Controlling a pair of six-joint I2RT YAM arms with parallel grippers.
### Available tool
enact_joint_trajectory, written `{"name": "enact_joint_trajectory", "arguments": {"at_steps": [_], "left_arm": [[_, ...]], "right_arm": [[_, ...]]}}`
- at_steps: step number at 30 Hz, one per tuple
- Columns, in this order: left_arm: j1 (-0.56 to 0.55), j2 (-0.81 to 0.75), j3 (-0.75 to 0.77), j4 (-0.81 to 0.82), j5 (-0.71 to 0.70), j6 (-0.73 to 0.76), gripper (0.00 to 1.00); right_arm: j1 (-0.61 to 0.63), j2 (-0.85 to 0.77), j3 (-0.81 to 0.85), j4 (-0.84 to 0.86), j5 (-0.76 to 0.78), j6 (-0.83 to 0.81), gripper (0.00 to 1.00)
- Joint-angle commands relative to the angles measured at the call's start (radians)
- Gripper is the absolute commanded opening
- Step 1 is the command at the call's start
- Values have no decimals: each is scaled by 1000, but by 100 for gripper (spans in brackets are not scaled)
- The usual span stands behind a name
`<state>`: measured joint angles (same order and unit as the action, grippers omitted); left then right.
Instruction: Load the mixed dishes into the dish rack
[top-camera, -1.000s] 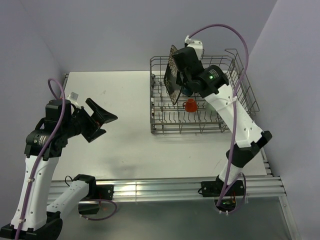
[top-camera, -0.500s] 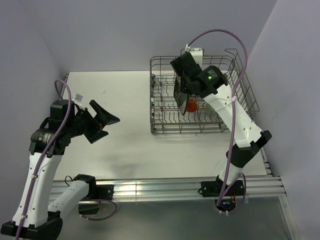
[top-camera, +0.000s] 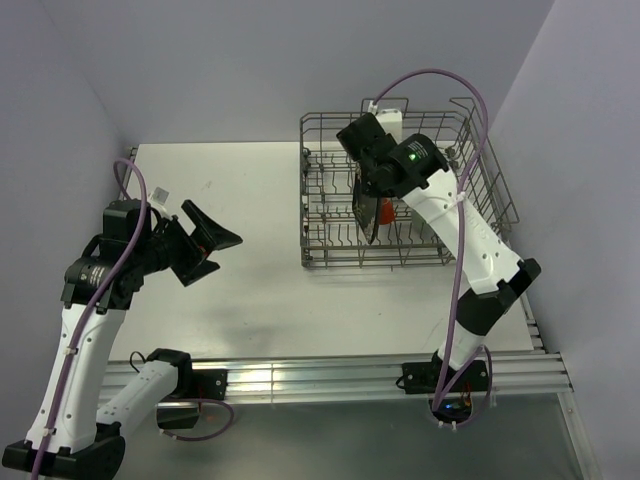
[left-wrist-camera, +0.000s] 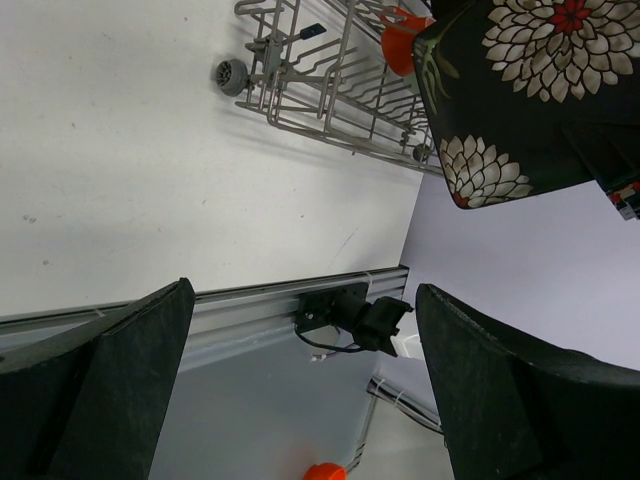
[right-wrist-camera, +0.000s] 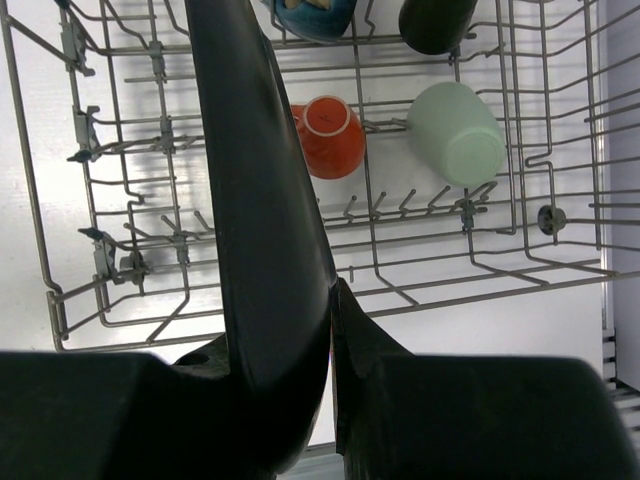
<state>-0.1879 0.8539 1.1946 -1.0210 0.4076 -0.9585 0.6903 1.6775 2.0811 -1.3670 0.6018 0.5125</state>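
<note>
In the top view the dish rack (top-camera: 330, 116) stands at the back right of the table. My right gripper (top-camera: 360, 185) is shut on the dark square plate (top-camera: 366, 222), held edge-on and upright above the rack's tines. The right wrist view shows the plate's dark rim (right-wrist-camera: 260, 200) clamped between my right gripper (right-wrist-camera: 330, 330) jaws above the rack wires (right-wrist-camera: 130, 200). A small orange cup (right-wrist-camera: 328, 135), a pale green cup (right-wrist-camera: 457, 133), a dark cup (right-wrist-camera: 435, 20) and a bowl (right-wrist-camera: 310, 12) lie in the rack. My left gripper (top-camera: 205, 240) hangs open and empty over the table's left side.
The left wrist view shows the plate's leaf pattern (left-wrist-camera: 520, 90), the rack's corner wheel (left-wrist-camera: 231, 75) and an aluminium rail (left-wrist-camera: 250, 300) along the table's near edge. Walls stand close behind and to the right of the rack.
My right arm has lowered the plate from above the rack's left side down towards the tines, turning it edge-on. The left arm has shifted slightly and stays open.
</note>
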Motion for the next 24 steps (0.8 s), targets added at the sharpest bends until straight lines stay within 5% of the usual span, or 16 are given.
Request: {"name": "enact_joint_trajectory", "arguments": {"at_steps": [1, 24], "left_arm": [[-1, -13, -3, 30, 25, 15, 99], [-1, 25, 10, 33, 25, 40, 99]], "right_arm": [[12, 10, 72, 26, 73, 37, 0], [49, 163, 82, -35, 136, 70, 0]]}}
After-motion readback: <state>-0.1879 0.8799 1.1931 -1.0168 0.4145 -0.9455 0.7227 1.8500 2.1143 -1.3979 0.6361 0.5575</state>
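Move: The right hand already grips the square plate on edge over the rack; the rack slots beneath it are about 3 cm left, 2 cm ahead and some 25 cm below. The orange mug stands 6 cm ahead and 6 cm right, the green cup 4 cm ahead and 15 cm right, both roughly 23 cm down. From the idle left hand those slots are about 15 cm ahead, 26 cm right and 22 cm below. The right arm lowers the gripped plate about 5 cm towards the rack slots, easing left and slightly forward. ##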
